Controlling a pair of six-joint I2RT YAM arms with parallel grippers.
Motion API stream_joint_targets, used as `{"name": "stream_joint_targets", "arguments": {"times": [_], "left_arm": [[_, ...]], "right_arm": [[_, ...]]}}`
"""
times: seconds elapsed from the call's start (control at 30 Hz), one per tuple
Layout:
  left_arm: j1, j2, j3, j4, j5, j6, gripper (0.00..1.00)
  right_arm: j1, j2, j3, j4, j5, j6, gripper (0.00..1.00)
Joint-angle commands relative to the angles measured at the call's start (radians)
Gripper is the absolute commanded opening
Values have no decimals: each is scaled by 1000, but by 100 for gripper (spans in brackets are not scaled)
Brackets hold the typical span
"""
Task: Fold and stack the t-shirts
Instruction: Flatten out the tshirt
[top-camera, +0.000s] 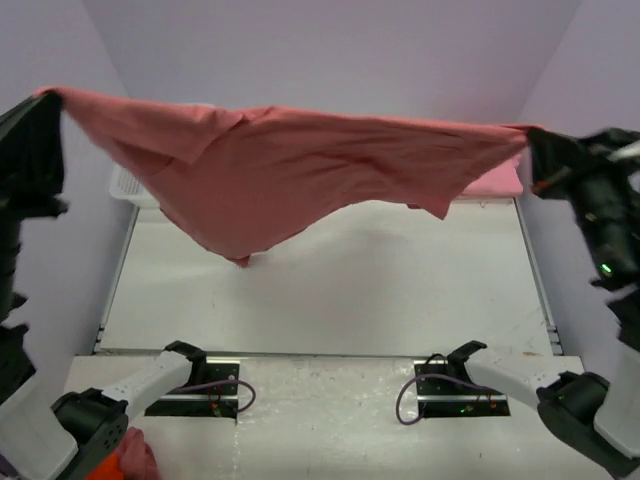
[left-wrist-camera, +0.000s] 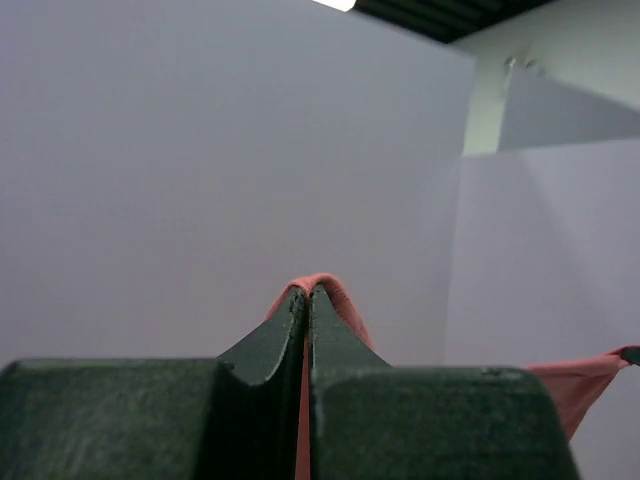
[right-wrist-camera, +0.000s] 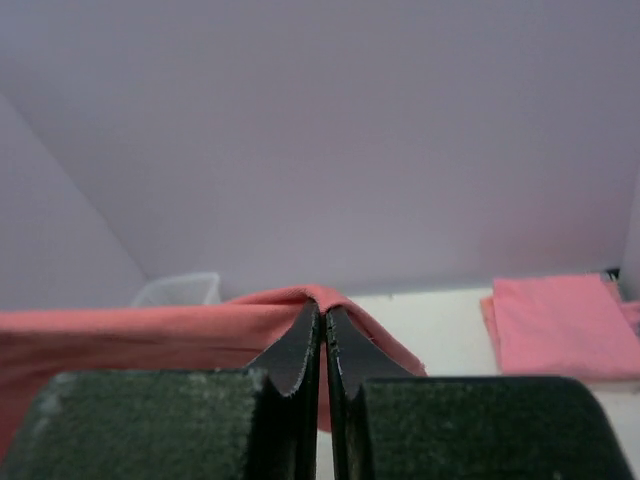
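A dusty rose t-shirt (top-camera: 290, 165) hangs stretched in the air between my two grippers, sagging to a low point above the table at the left of centre. My left gripper (top-camera: 45, 100) is shut on its left corner, high at the left wall; the cloth shows between the fingertips in the left wrist view (left-wrist-camera: 308, 292). My right gripper (top-camera: 535, 140) is shut on its right corner; the cloth (right-wrist-camera: 180, 335) drapes over the tips there (right-wrist-camera: 322, 312). A folded lighter pink t-shirt (right-wrist-camera: 560, 325) lies on the table at the back right (top-camera: 495, 182).
A white plastic basket (top-camera: 128, 188) stands at the back left of the table (right-wrist-camera: 180, 290). A small pink cloth lump with an orange patch (top-camera: 125, 458) lies at the near left by the arm base. Lilac walls enclose the table (top-camera: 330, 290).
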Motion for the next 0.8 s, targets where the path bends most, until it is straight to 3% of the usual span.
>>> {"name": "stream_joint_targets", "arguments": {"times": [0.0,0.07,0.2,0.33,0.5,0.6,0.77], "left_arm": [[6,23,41,-38,147,-63,0],[6,28,79,-33,147,-83,0],[6,185,271,-76,100,-65,0],[6,245,193,48,23,-16,0],[6,503,311,59,-135,102,0],[23,627,314,125,-190,159,0],[138,851,443,203,-100,143,0]], "right_arm": [[1,-46,60,-102,-90,15,0],[2,-57,125,-110,-128,8,0],[2,65,337,-128,-116,-62,0],[1,111,209,123,0,-255,0],[-21,407,409,309,48,-434,0],[-100,551,433,407,20,-455,0],[-259,736,526,468,-90,-421,0]]}}
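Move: Both grippers already hold the t-shirt stretched between them high over the near part of the table. The table middle, where it must come down flat, lies some 21 cm ahead, 28 cm right and 70 cm below the left gripper, and 13 cm ahead, 30 cm left and 58 cm below the right. The empty basket is about 48 cm ahead and 20 cm left of the left gripper; the t-shirt stack is about 38 cm ahead and 18 cm right of the right gripper. Keep both grippers shut on the t-shirt's corners and finish the backswing, about 10 cm farther back and rising, then whip both hands fast forward over the table: some 43 cm with the left, 35 cm with the right. Sink as you go, the left most, tipping its fingers down some 30 degrees from their most raised; let the right sink late. ##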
